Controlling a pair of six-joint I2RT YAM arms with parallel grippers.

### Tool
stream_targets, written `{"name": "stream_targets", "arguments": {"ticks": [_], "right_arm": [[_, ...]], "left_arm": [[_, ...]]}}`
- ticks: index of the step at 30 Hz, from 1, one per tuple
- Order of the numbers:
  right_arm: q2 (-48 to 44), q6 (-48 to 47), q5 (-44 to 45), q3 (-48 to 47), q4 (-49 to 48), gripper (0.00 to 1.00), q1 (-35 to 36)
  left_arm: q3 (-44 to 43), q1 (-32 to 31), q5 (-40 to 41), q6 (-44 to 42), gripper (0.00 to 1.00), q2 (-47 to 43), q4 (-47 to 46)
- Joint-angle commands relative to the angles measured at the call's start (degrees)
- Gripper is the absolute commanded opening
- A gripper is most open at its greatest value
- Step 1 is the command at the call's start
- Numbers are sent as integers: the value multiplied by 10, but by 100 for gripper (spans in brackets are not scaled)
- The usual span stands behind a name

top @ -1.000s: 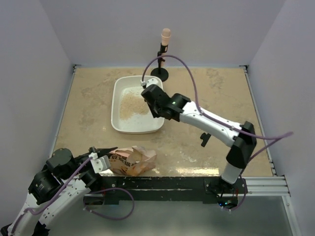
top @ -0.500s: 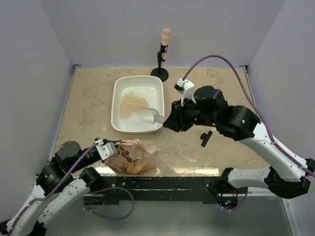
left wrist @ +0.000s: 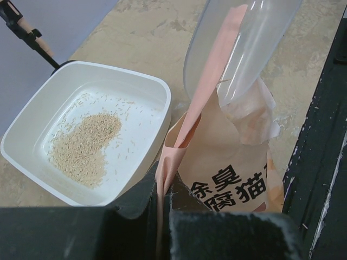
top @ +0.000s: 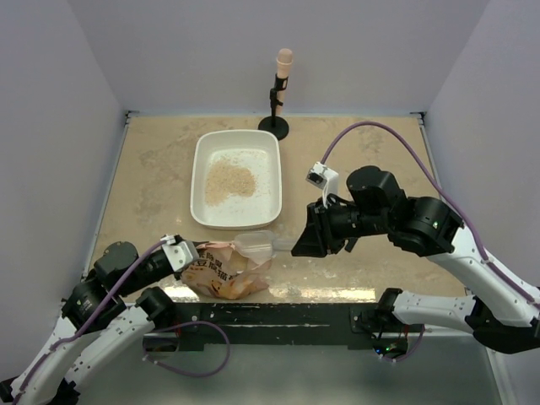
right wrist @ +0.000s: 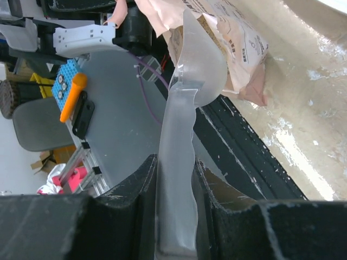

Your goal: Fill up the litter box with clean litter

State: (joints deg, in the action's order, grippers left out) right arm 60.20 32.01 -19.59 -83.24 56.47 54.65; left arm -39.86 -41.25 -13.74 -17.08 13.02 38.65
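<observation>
The white litter box (top: 202, 152) sits at the back centre of the table, with a pile of clean litter (top: 229, 180) in its left half. The left wrist view also shows the litter box (left wrist: 162, 100) and the clean litter (left wrist: 84, 146). My left gripper (top: 187, 251) is shut on the rim of the orange-pink bag (top: 221, 277), pinching the bag (left wrist: 233, 179) edge between its fingers (left wrist: 187, 203). My right gripper (top: 299, 245) is shut on the handle of a clear plastic scoop (top: 257, 245). The scoop (right wrist: 198, 54) bowl is at the bag's open mouth.
A black stand (top: 272, 128) with a peach-tipped top stands behind the litter box at the back wall. A black rail (top: 278, 316) runs along the table's near edge, just in front of the bag. Purple walls close in the table on three sides.
My right arm has swung the scoop out of the litter box and toward the front, up to the bag's mouth. The left gripper has kept its hold on the bag.
</observation>
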Motion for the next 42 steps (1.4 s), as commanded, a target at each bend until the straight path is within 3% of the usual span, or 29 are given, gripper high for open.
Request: {"name": "stream_targets", "arguments": {"ticks": [1, 17, 35, 42], "right_arm": [[-4, 9, -11, -14, 28, 0, 0], [58, -27, -18, 20, 23, 0, 1], [257, -80, -74, -50, 74, 0, 2], [275, -7, -82, 34, -55, 0, 5]], "left_arm": [[-44, 1, -22, 20, 0, -5, -104], [-54, 0, -37, 19, 0, -9, -97], [-29, 0, -75, -8, 0, -1, -103], [-18, 0, -97, 1, 0, -8, -115]]}}
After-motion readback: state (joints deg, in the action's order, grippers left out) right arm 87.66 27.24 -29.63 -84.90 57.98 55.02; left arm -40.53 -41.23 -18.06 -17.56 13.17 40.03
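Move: Some 14 cm to the right hand's left, level with it fore and aft and about 16 cm below, gapes the open mouth of the litter bag. The scoop in its fingers already reaches that way, its bowl about 11 cm left, 2 cm ahead and 7 cm down. The litter box stands roughly 34 cm ahead, 17 cm left and 29 cm below. From the left hand, the bag mouth lies about 7 cm right, 2 cm back and 7 cm below. Lowering the scoop into the bag mouth, the right hand sinks about 12 cm and, after a brief slow start, swings some 7 cm left, tipping its fingers about 25 degrees more steeply downward while they keep their grip on the handle. The left hand still pinches the bag's rim and eases back about 1 cm. ##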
